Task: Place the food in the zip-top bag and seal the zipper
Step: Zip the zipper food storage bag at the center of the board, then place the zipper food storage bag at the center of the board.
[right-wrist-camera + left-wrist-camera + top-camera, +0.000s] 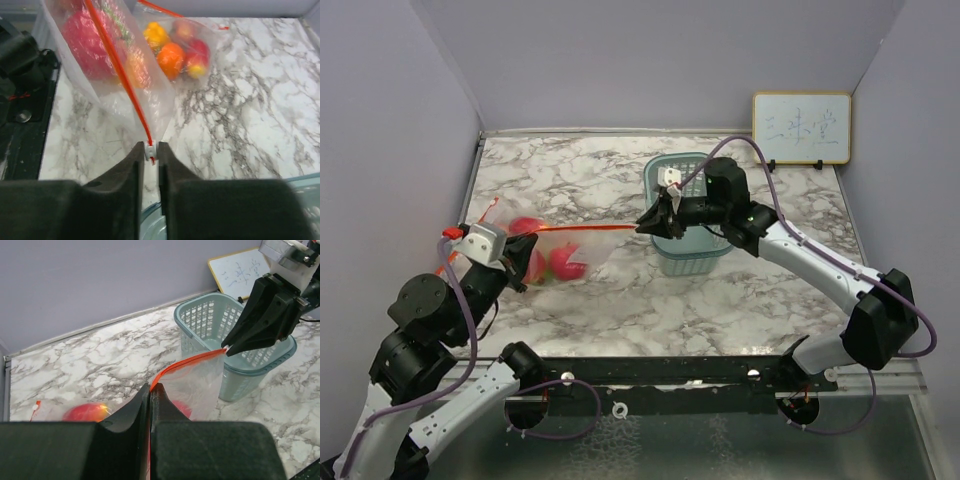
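A clear zip-top bag (582, 247) with a red zipper (590, 229) hangs stretched between my two grippers above the marble table. The food, small glossy red, orange and yellow toy fruits (170, 59), lies inside it; red ones (564, 262) show from above. My left gripper (518, 255) is shut on the bag's left zipper end (150, 388). My right gripper (645, 225) is opening at the white zipper slider (151, 150) at the bag's right end, just in front of the basket. The right gripper also shows in the left wrist view (227, 347).
A pale teal lattice basket (692, 255) stands right of the bag, under my right wrist. A small whiteboard (801, 127) leans on the back wall at the right. Grey walls close in the left, back and right sides.
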Tool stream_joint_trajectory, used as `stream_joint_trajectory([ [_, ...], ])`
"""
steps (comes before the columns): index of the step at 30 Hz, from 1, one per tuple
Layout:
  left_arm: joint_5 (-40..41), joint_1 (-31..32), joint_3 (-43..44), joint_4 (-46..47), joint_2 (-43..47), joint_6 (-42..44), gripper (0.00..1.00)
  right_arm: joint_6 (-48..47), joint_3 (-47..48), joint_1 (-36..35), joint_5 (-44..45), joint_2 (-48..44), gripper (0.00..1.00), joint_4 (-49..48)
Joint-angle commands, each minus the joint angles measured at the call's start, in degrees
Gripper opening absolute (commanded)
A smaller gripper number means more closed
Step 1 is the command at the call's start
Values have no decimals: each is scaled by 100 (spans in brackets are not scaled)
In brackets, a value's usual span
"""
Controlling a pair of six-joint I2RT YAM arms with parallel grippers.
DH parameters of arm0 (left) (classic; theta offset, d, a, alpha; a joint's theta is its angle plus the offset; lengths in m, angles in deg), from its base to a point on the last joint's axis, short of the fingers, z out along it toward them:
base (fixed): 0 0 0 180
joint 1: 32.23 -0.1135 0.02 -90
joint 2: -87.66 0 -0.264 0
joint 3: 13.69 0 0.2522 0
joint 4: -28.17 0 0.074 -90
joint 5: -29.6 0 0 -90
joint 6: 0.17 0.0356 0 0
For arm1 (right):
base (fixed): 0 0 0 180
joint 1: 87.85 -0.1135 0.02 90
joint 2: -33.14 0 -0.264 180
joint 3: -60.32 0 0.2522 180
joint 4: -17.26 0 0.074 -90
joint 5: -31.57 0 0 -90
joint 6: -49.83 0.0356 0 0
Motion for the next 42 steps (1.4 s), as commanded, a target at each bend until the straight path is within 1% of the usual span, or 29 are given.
stream_joint_trajectory([
  [1, 361, 4, -195, 867, 17, -123, 0, 661, 56, 100, 1089, -130, 41, -423],
  [4, 509, 4, -626, 1526, 7, -385, 0, 1355, 274, 100, 1648, -164, 88, -568],
  [5, 691, 2, -826, 1805, -7, -507, 0, 1596, 417, 100, 1897, -132, 99, -499],
  [7, 1218, 1, -1198, 2340, -80, -873, 0, 1950, 749, 104, 2442, 1, 99, -124],
  [9, 2004, 2, -1561, 2753, -214, -1354, 0, 2316, 968, 102, 3023, 87, 99, 206],
  [11, 2787, 4, -1953, 3152, -389, -1880, 0, 2572, 873, 100, 3560, 18, 99, 241],
  [13, 3069, 3, -2383, 3811, -609, -2038, 0, 2786, 582, 100, 4138, -184, 99, 113],
  [14, 3093, -3, -2493, 4057, -761, -2069, 7, 2875, 417, 101, 4284, -306, 99, 9],
  [15, 3104, -4, -2492, 4138, -953, -2118, 35, 2947, 234, 100, 4483, -434, 99, -89],
  [16, 3022, -4, -2397, 4148, -1164, -2099, 72, 2977, 111, 100, 4680, -582, 99, -121],
  [17, 2907, -9, -2259, 4100, -1371, -2015, 95, 3020, 31, 100, 4836, -669, 99, -114],
  [18, 2800, -8, -2069, 3966, -1575, -1952, 99, 3107, -45, 100, 4971, -746, 99, -115],
  [21, 2412, -4, -1626, 3796, -1948, -1798, 99, 3255, -162, 100, 5181, -889, 99, -72],
  [23, 2023, -10, -1472, 3821, -2010, -1643, 99, 3338, -188, 109, 5284, -933, 99, -20],
  [26, 1719, -10, -1365, 3785, -2003, -1531, 99, 3345, -200, 104, 5387, -933, 99, 56],
  [35, 1524, -11, -1379, 3581, -1881, -1177, 99, 3364, -112, 100, 5608, -870, 99, 304],
  [42, 1383, -14, -1379, 3441, -2008, -1102, 99, 3395, -55, 100, 5691, -831, 99, 485],
])
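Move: Strung between both closed hands is the second food bag, its zip edge pulled taut. Its food lies about 4 cm ahead of the left hand and some 22 below, level with it sideways; from the right hand that food is roughly 25 cm left, 3 back and 16 below. The already filled first bag lies about 12 cm ahead and 9 left of the left hand, 22 below. The basket stands around 8 cm ahead and 13 right of the right hand, 11 lower. Letting go of its end of the zip at once, the right hand opens wide and swings forward and then right, about 10 cm each way, turning some 60 degrees clockwise over the basket. The left hand, still pinching the other end, carries it forward and down about 10 cm with a counter-clockwise turn, opens wide to release the bag, then lifts some 6 cm clear, drifting right. ##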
